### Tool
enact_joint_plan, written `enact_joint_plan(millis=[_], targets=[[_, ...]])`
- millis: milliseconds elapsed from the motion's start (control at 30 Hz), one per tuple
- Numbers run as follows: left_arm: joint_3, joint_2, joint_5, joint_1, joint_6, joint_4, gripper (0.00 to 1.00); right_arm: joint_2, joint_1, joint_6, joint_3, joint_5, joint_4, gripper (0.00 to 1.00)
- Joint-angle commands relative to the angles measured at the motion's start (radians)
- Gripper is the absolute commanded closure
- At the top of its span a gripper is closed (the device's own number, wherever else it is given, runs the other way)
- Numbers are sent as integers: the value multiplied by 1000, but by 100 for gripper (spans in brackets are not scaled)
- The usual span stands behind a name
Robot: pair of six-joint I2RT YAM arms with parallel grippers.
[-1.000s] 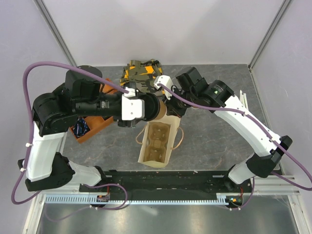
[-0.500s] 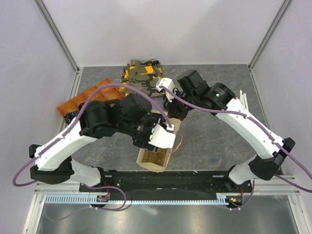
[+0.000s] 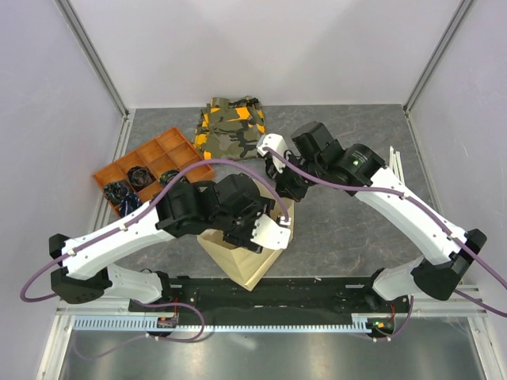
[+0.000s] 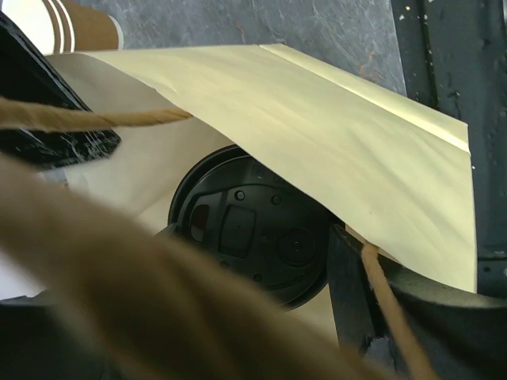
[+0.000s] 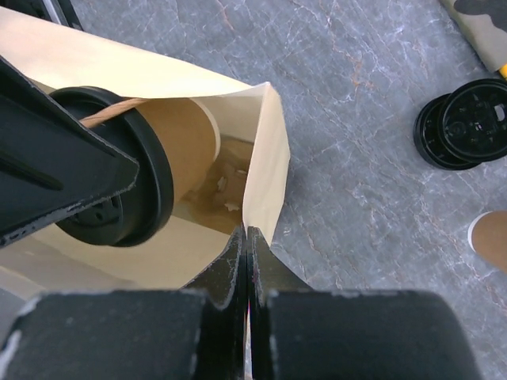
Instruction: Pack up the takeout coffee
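Observation:
The takeout coffee (image 5: 188, 141), a brown paper cup under a black lid (image 4: 253, 233), lies on its side in the mouth of the tan paper bag (image 5: 265, 170). My left gripper (image 3: 268, 229) holds it; one black finger (image 5: 63, 158) crosses the lid, and another finger (image 4: 356, 293) presses the lid's edge. The bag's wall (image 4: 333, 119) hangs over the lid, and a blurred twine handle (image 4: 119, 269) hides the lower left of that view. My right gripper (image 5: 248, 231) is shut on the bag's rim, holding it up, at the bag's far side (image 3: 287, 192).
Loose black lids (image 5: 467, 127) and a tan cup (image 5: 491, 237) sit on the grey table behind the bag. An orange tray (image 3: 181, 142) stands at the back left, with camouflage cloth (image 3: 230, 123) behind. A cardboard carrier (image 5: 215, 186) lies inside the bag.
My left arm brought the coffee down into the bag's mouth. The bag shifted and tilted. The right gripper kept its hold on the rim.

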Motion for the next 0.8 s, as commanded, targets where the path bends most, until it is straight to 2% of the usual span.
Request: enact_joint_plan(millis=[0,167,333,467,767], targets=[[7,-27,21,-2,27,97,67,-61,6,9,-30,-23,84,100],[56,-55,89,-4,20,136,68,-113,6,-22,-114,14,156,100],[128,-61,86,-4,-11,137,68,-177,6,-61,-215,52,259,100],[221,-20,80,-5,0,64,68,-161,6,-75,-202,75,251,100],[223,46,100,-5,37,38,69,-116,6,-52,-119,74,218,100]])
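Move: The left hand holds the lidded cup in the bag's mouth; the carrier it is meant for lies inside the bag, roughly 18 cm below and 2 cm back, level sideways. The bag rim pinched by the right hand is about 8 cm ahead and 7 cm right. The black lids stand some 19 cm ahead, 7 cm right. From the right hand, the carrier is about 10 cm back, 6 cm left and 19 cm below. Left hand lifts the lidded cup about 9 cm from the bag, fingers tipping more level; right keeps the rim. ##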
